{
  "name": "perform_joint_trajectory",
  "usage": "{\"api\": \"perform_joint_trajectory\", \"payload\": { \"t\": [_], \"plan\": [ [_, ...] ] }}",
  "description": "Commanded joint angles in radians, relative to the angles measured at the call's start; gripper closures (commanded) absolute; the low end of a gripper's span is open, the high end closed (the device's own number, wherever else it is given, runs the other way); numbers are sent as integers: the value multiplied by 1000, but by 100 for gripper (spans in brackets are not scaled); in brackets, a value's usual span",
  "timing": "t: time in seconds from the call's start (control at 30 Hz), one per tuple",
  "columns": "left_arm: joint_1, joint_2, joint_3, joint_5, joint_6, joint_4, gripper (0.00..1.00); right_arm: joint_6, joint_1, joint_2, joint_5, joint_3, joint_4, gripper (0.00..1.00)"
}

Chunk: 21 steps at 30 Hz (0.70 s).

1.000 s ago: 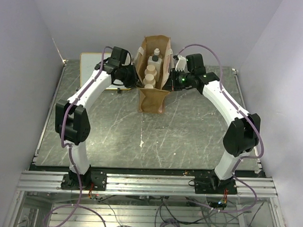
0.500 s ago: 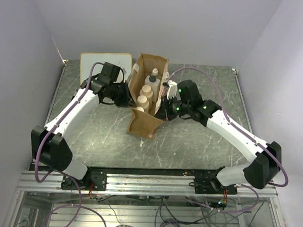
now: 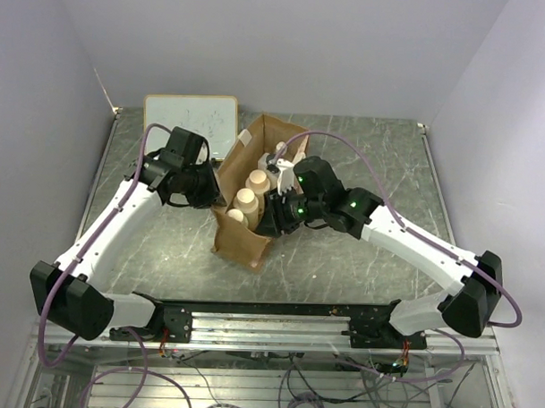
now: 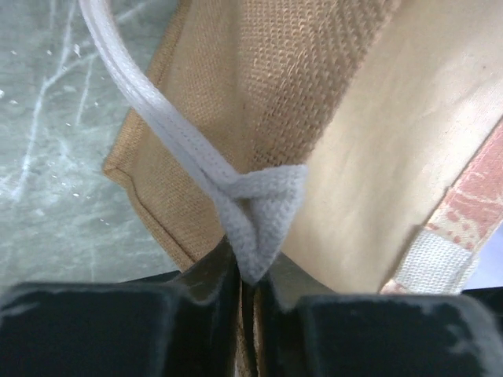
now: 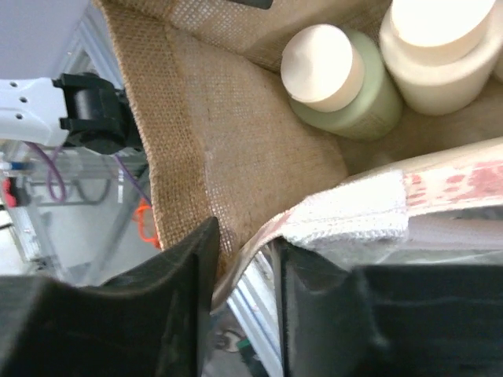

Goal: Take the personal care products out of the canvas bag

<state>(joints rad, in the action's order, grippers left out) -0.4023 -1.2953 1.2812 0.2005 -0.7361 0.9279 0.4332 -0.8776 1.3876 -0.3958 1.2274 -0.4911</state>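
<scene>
The canvas bag (image 3: 243, 241) stands open-topped in the middle of the table, turned slightly. Three beige round-capped bottles (image 3: 247, 200) stand in a row inside it, and a white bottle (image 3: 277, 158) shows partly behind them. My left gripper (image 3: 215, 195) is at the bag's left side, shut on the cream strap handle (image 4: 251, 200) beside the tan wall (image 4: 314, 71). My right gripper (image 3: 270, 220) is at the bag's right side, its jaws opening around the pinkish rim (image 5: 369, 206). The right wrist view looks down on two cream-capped bottles (image 5: 322, 67) inside. The amber bottle is not visible.
A framed whiteboard (image 3: 190, 121) lies at the back left of the grey marbled table (image 3: 364, 153). Purple walls close in on the back and sides. An aluminium rail (image 3: 268, 329) with the arm bases runs along the near edge.
Both arms have drawn the bag from the back centre toward the front and a little left, turning it. Both grippers stay at its sides.
</scene>
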Motion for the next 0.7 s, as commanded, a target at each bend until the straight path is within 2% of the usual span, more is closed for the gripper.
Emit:
{"api": "perform_joint_trajectory", "payload": {
  "t": [0.0, 0.07, 0.1, 0.17, 0.23, 0.33, 0.47, 0.67],
  "plan": [
    [0, 12, 58, -56, 21, -3, 70, -35, 9, -21, 114, 101, -136, 59],
    [0, -6, 87, -53, 32, 13, 51, -60, 38, -28, 161, 130, -189, 47],
    [1, -11, 94, -57, 37, 18, 44, -70, 58, -34, 173, 131, -200, 40],
    [0, -7, 109, -78, 33, 38, 35, -84, 116, -45, 161, 128, -207, 27],
    [0, 14, 114, -75, 28, 37, 29, -82, 194, -41, 100, 133, -208, 18],
    [1, 46, 110, -63, 16, 20, 18, -79, 267, -7, 21, 160, -204, 10],
    [0, 60, 98, -30, -8, 57, 17, -92, 269, 62, -41, 221, -203, 8],
    [2, 128, -34, 35, -67, 1, 16, -102, 267, 108, -113, 221, -179, 6]
  ]
}}
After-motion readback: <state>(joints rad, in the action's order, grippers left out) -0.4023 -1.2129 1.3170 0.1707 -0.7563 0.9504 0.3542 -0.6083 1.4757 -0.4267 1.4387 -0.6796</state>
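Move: The middle cream bottle in the bag stands about 14 cm ahead of the right hand, 4 cm to its left and 13 cm below. Counted from that hand, the near cream bottle is some 9 cm ahead and 7 cm left, the green bottle 4 cm ahead and 9 cm left, and the dark-collared bottle 20 cm ahead and 1 cm left. From the left hand, the middle bottle lies about 6 cm ahead, 11 cm right and 12 cm below. The canvas bag's side rims come out of both grips as the fingers, already parting, spread wide. The right hand rises a little and travels about 9 cm forward along the right rim, swinging out to its right and turning clockwise, then eases back left towards the middle bottle. The left hand lifts some 3 cm beside the left rim. ##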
